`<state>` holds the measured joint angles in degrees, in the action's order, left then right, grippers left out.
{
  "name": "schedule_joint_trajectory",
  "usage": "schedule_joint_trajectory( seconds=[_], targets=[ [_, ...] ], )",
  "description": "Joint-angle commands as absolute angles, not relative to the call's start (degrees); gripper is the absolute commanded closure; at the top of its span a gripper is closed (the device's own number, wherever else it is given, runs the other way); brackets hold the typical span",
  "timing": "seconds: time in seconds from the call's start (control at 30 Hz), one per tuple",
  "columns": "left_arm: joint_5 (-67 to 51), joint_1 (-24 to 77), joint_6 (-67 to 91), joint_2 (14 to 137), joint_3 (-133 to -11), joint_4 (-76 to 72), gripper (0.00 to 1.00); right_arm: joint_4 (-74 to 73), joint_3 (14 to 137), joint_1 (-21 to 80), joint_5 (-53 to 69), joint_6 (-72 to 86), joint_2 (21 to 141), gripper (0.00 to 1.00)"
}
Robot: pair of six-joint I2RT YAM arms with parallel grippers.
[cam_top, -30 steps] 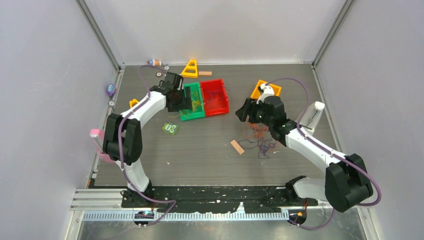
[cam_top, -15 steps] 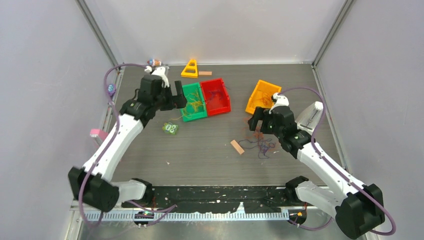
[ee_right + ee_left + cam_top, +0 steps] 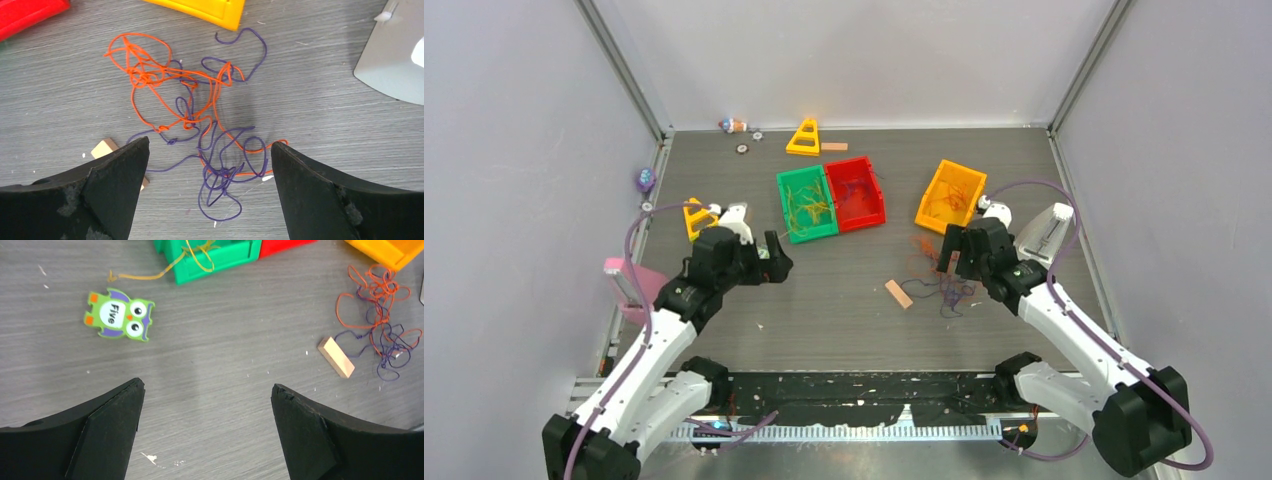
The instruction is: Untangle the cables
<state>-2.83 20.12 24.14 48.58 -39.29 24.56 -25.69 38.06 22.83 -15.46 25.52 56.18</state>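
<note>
A loose tangle of orange and purple cables (image 3: 944,283) lies on the grey table right of centre. My right gripper (image 3: 949,258) hovers over it, open. In the right wrist view the purple knot of the tangle (image 3: 218,172) sits on the table between the right gripper's (image 3: 210,142) spread fingers, untouched. More yellow cables (image 3: 807,205) lie in the green bin, and one yellow strand (image 3: 150,275) trails out over its edge. My left gripper (image 3: 771,264) is open and empty above bare table, near-left of the bins. In the left wrist view the left gripper (image 3: 207,386) is wide apart, with the tangle (image 3: 384,287) far right.
A green bin (image 3: 784,200), a red bin (image 3: 876,200) and an orange bin (image 3: 969,178) stand at the back. A wooden block (image 3: 898,293) lies left of the tangle. An owl tile (image 3: 119,315) lies ahead of the left gripper. A grey device (image 3: 1046,232) sits far right, and yellow triangles (image 3: 804,137) at the back.
The left arm pulled back from the green bin toward the near left. The right arm drew back from the orange bin to above the tangle. Both grippers' jaws opened wider.
</note>
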Motion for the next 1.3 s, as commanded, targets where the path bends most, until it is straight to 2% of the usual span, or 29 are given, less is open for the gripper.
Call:
schedule_joint_trajectory(
  seconds=[0.0, 0.37, 0.8, 1.0, 1.03, 1.1, 1.13, 1.27],
  targets=[
    [-6.95, 20.66, 25.81, 42.85, -33.68, 13.63, 0.03, -27.11, 39.16, 20.70, -15.57, 27.30, 58.00, 0.03],
    [-7.40, 22.24, 24.52, 36.40, -24.61, 6.44, 0.04, -23.66, 38.37, 14.22, -9.22, 28.46, 64.25, 0.00],
    [-8.91, 22.32, 22.07, 37.37, -25.69, 6.55, 0.04, -18.89, 38.83, 13.72, -7.47, 30.04, 73.80, 0.10],
    [-13.72, 22.39, 22.09, 42.02, -25.33, 2.23, 0.03, -15.58, 36.96, 13.91, -1.84, 31.69, 77.70, 0.24],
    [-15.92, 22.68, 21.84, 43.81, -25.60, 1.04, 0.04, -14.20, 36.67, 14.46, -0.06, 32.03, 78.31, 0.28],
    [-17.71, 23.96, 21.72, 47.15, -26.59, 0.37, 0.05, -12.10, 36.49, 16.25, 3.43, 32.11, 79.10, 0.40],
    [-17.89, 24.87, 21.59, 48.55, -26.68, -0.52, 0.05, -10.78, 36.74, 17.14, 4.66, 32.14, 79.32, 0.51],
    [-18.52, 29.50, 20.49, 52.25, -26.85, -6.26, 0.05, -8.28, 38.67, 22.87, 10.64, 32.14, 79.61, 0.79]
  ],
)
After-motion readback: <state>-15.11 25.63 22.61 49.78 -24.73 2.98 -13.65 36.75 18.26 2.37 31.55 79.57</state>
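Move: The orange and purple cable tangle lies about 10 cm below the right hand, its middle some 2 cm ahead and 1 cm to the left. The small wooden block is roughly 13 cm left of that hand and 3 cm back; the yellow-orange bin stands about 23 cm ahead and 1 cm right. From the left hand, the tangle is about 43 cm to the right, 3 cm ahead and 15 cm below. Down onto the middle of the tangle goes the open right hand, about 9 cm, drifting slightly right at first and tipping its fingers some 15 degrees further down; low over the table it closes, pinching a purple strand, while sweeping left. The left hand, still empty and open, first draws back a little, pauses, then heads right and down towards the tangle, about 6 cm sideways in all. ##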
